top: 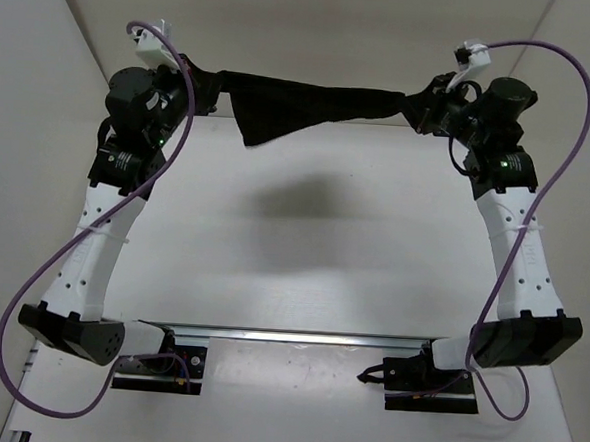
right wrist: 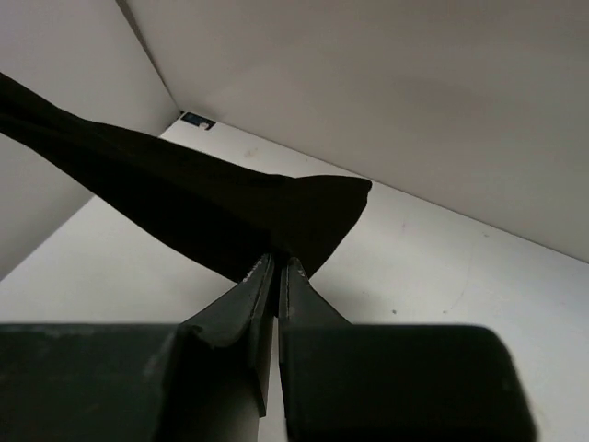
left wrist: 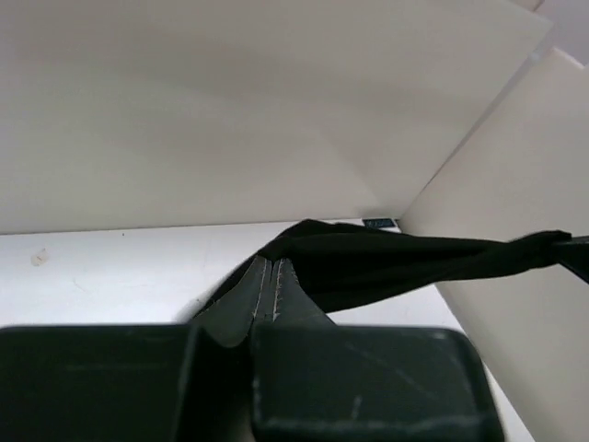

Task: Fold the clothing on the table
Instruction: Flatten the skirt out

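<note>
The black clothing (top: 312, 102) hangs in the air as a stretched, bunched band over the far part of the white table (top: 301, 282), with one flap drooping near its left end. My left gripper (top: 205, 87) is shut on its left end. In the left wrist view the pressed-together fingertips (left wrist: 273, 264) meet the clothing (left wrist: 396, 262), which runs off to the right. My right gripper (top: 422, 107) is shut on the right end. In the right wrist view its tips (right wrist: 278, 261) pinch a corner of the clothing (right wrist: 184, 203).
White walls (top: 41, 115) enclose the table on the left, right and far sides. A metal rail (top: 298, 335) crosses the near edge between the arm bases. Purple cables (top: 572, 118) loop outward from both arms. The garment's shadow (top: 306, 197) lies on the table.
</note>
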Robot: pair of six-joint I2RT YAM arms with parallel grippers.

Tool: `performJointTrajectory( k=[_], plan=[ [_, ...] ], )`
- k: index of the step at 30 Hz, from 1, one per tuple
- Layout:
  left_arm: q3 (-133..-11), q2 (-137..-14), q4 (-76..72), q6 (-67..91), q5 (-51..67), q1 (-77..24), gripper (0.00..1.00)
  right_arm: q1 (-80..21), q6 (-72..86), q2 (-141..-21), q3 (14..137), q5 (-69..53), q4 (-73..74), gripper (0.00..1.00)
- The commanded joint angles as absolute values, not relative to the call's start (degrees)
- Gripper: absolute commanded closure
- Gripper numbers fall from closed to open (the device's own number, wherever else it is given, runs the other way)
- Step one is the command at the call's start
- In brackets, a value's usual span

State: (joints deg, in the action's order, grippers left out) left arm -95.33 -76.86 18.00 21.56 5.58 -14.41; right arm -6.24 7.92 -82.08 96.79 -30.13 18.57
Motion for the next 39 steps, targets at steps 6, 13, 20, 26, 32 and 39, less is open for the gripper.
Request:
performJointTrajectory(
  k=[6,13,20,26,32,39],
  plan=[
    [-85.4,-71.0,18.1,21.7,0.3,-17.1,1.00,-2.9,7.7,-73.7,86.8,-29.4,15.0,1.00],
    [-76.3,-63.4,20.5,21.3,0.0,-18.6,1.00,-4.6,8.4,-66.6,77.9,-29.0,16.6,1.00],
    [-71.8,-58.4,23.8,21.5,-0.5,-17.9,1.00,-7.5,9.7,-65.1,75.5,-27.1,20.9,1.00],
    [-68.1,-62.1,20.9,21.5,1.4,-16.8,1.00,-8.1,9.5,-70.9,76.2,-27.0,20.9,1.00],
    [-67.8,-69.9,17.4,20.7,3.3,-14.9,1.00,-7.6,8.4,-81.9,83.5,-26.8,21.4,1.00],
    [-85.4,-82.7,19.9,18.2,4.4,-14.8,1.00,-7.6,6.9,-96.0,106.9,-26.5,26.6,1.00]
  ],
)
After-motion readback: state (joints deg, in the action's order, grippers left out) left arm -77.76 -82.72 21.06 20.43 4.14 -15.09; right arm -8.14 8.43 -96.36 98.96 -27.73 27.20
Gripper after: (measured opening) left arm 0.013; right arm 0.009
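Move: Each hand already holds an upper corner of the skirt high over the table. From the left hand, the open middle of the table where the skirt is being taken lies about 45 cm below, 16 cm to the right and 8 cm back; the skirt's middle is some 15 cm right, level ahead, and 8 cm below. From the right hand, that patch of table lies about 43 cm below, 16 cm to the left and 9 cm back. Both closed grippers keep their pinch on the skirt's top corners, holding it stretched between them as they sink towards the table. They first swing back about 7.5 cm while lowering, then sweep forward again, still sinking, the left ending some 20 cm lower and the right about 13 cm lower and 4 cm farther out; both tip their fingers down by roughly 25 degrees. ##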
